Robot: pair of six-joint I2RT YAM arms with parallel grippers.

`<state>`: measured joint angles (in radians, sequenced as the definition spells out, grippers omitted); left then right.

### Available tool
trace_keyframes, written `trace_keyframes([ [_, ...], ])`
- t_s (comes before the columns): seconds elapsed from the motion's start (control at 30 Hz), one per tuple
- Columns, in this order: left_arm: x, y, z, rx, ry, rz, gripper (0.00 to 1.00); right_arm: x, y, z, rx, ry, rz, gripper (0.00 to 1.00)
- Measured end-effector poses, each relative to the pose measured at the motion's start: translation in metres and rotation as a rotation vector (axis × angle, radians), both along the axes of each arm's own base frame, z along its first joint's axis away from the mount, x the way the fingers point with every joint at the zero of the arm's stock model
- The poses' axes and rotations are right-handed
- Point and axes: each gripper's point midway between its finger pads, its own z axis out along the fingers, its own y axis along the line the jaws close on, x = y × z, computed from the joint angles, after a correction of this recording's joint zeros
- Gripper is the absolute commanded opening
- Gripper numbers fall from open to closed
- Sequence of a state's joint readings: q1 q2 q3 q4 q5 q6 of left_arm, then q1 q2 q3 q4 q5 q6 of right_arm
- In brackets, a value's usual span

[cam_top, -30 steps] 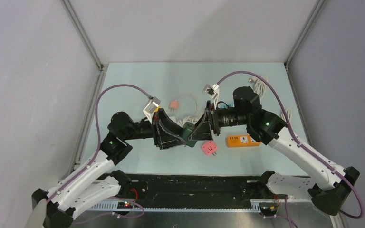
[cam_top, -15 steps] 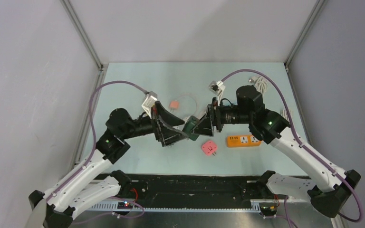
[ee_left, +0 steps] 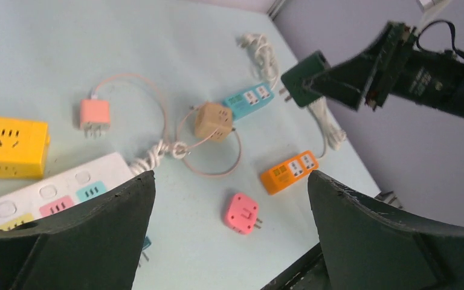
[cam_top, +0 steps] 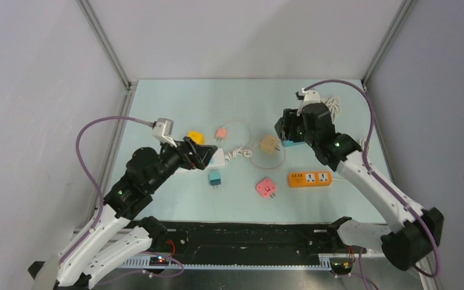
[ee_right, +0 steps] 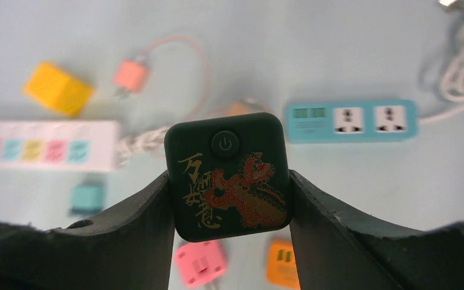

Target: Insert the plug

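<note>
The plug [ee_right: 226, 157] is a dark green square block with gold characters, a red dragon and a round power button. My right gripper [ee_right: 228, 175] is shut on its two sides and holds it in the air. In the left wrist view the plug [ee_left: 305, 78] shows its prongs pointing left, above a teal power strip [ee_left: 248, 101]. From above, the right gripper [cam_top: 288, 130] hovers over that teal strip [cam_top: 291, 144]. My left gripper [cam_top: 202, 156] stands wide open with nothing in it, over a white power strip [cam_top: 217, 158]. Its jaws [ee_left: 231, 178] frame a pink plug on the table.
On the table lie a yellow cube socket [cam_top: 196, 137], a pink adapter on a looped cable [cam_top: 221, 132], a tan cube socket [cam_top: 269, 144], a small teal plug [cam_top: 214, 177], a pink plug [cam_top: 266, 188] and an orange power strip [cam_top: 309, 178]. White cable is coiled at the back right [cam_top: 332, 107].
Both grippers met at the plug mid-table. The left one opened, let go and drew back to the left. The right one carried the plug to the back right, above the teal strip.
</note>
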<state>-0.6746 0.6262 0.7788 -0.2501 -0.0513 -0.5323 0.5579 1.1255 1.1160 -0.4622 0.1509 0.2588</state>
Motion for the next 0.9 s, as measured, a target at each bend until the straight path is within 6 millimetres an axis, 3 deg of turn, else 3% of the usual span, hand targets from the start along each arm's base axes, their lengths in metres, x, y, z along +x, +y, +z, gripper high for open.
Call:
trace_keyframes([
  [0.1,0.004,-0.001,-0.025,0.044,0.054,0.010,1.00,0.036,-0.029,-0.036,-0.077,0.030,-0.120,0.00],
  [0.27,0.006,-0.002,-0.057,0.106,0.130,0.010,1.00,0.076,-0.065,-0.087,-0.195,0.058,-0.206,0.00],
  [0.53,0.007,0.000,-0.061,0.124,0.131,0.023,1.00,0.119,-0.087,-0.101,-0.252,-0.019,-0.198,0.00],
  [0.9,0.010,-0.001,-0.068,0.147,0.147,0.023,1.00,0.127,-0.105,-0.140,-0.257,0.075,-0.174,0.00],
])
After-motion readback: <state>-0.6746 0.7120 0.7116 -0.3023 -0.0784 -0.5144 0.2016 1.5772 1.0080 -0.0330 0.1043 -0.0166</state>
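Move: The teal power strip lies about 16 cm ahead of my right hand, which already holds the dark green plug, and 11 cm to its right, some 22 cm lower. The tan cube sits roughly 13 cm left of the strip and 4 cm nearer me, the orange strip 16 cm nearer me than the teal one and 2 cm farther right. From my left hand, the teal strip is about 24 cm ahead, 36 cm right and 27 cm below. I swing the held plug with my right hand down, forward and right towards the teal strip, about 14 cm down, 12 forward and 10 right. The forward reach dies out late and I finish mostly sinking; the wrist rolls its left side down some 15 degrees and turns about 10 clockwise, grip kept. My empty left hand sinks about 7 cm, fingers wide open. ##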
